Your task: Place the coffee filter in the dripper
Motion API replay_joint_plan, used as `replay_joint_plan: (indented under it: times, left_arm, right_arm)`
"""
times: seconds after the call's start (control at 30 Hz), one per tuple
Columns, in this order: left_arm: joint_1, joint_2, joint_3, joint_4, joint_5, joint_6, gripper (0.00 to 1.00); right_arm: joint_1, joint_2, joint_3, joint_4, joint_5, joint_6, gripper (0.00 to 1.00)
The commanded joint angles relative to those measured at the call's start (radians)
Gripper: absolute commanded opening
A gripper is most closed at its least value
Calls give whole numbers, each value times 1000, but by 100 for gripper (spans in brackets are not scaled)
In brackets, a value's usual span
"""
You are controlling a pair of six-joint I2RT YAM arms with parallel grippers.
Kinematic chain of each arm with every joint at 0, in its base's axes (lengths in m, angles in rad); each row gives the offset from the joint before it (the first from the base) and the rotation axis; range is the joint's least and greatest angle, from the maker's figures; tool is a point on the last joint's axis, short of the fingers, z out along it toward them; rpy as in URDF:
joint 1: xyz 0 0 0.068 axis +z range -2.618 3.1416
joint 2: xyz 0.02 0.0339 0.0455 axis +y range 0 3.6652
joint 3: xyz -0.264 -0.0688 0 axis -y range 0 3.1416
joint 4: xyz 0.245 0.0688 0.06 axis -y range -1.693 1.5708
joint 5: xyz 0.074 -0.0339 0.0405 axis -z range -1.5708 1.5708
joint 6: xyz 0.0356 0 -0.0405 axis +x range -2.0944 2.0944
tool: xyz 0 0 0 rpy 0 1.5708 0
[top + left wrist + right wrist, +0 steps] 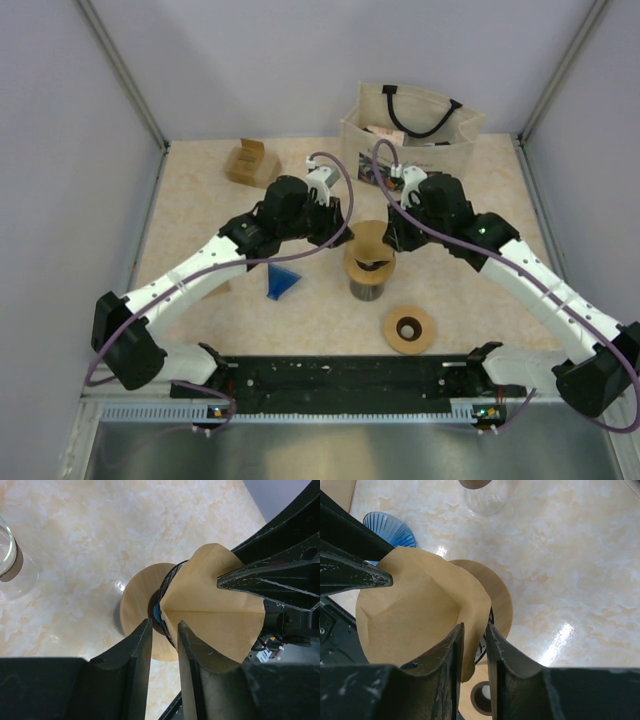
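The brown paper coffee filter stands opened like a cone over the dripper, a dark wire frame with a round wooden collar. Both grippers flank it. My left gripper is open by a narrow gap, with the filter's folded edge lying along the right finger and nothing pinched. My right gripper is also slightly open. The filter's rim hangs loosely between its jaws, against the left finger, with a gap to the other. In the top view the left gripper and right gripper nearly meet.
A blue ribbed cone lies left of the dripper. A wooden ring with a hole sits nearer the bases. A glass vessel stands nearby. A canvas bag and a cardboard box are at the back.
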Motion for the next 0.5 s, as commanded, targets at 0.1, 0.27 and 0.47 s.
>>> replay_joint_plan:
  times: [0.1,0.27,0.47]
  left_arm:
    - [-3,-52,59,37,23,31,52]
    - [-3,-61,75,23,2,44,71]
    - [-5,-44,77,18,-21,42,69]
  right_arm:
    - [-8,-39,73,64,-34,44,45]
    - [-8,-45,78,67,-26,59,60]
    - [-8,-57,66,67,12,64,61]
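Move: The filter stands between the two hands, its edges still at the fingertips: its middle is about 4 cm right, 1 cm back and 2 cm below the left hand; from the right hand, 4 cm left, 1 cm ahead and 2 cm below. The dripper under it is 4 cm right, 2 cm back and 6 cm below the left hand. From that hand the clear glass lies about 13 cm ahead, 6 cm left and 13 cm below. Both hands spread their already parting fingers wide, letting go of the filter, and rise about 2–3 cm above it. ##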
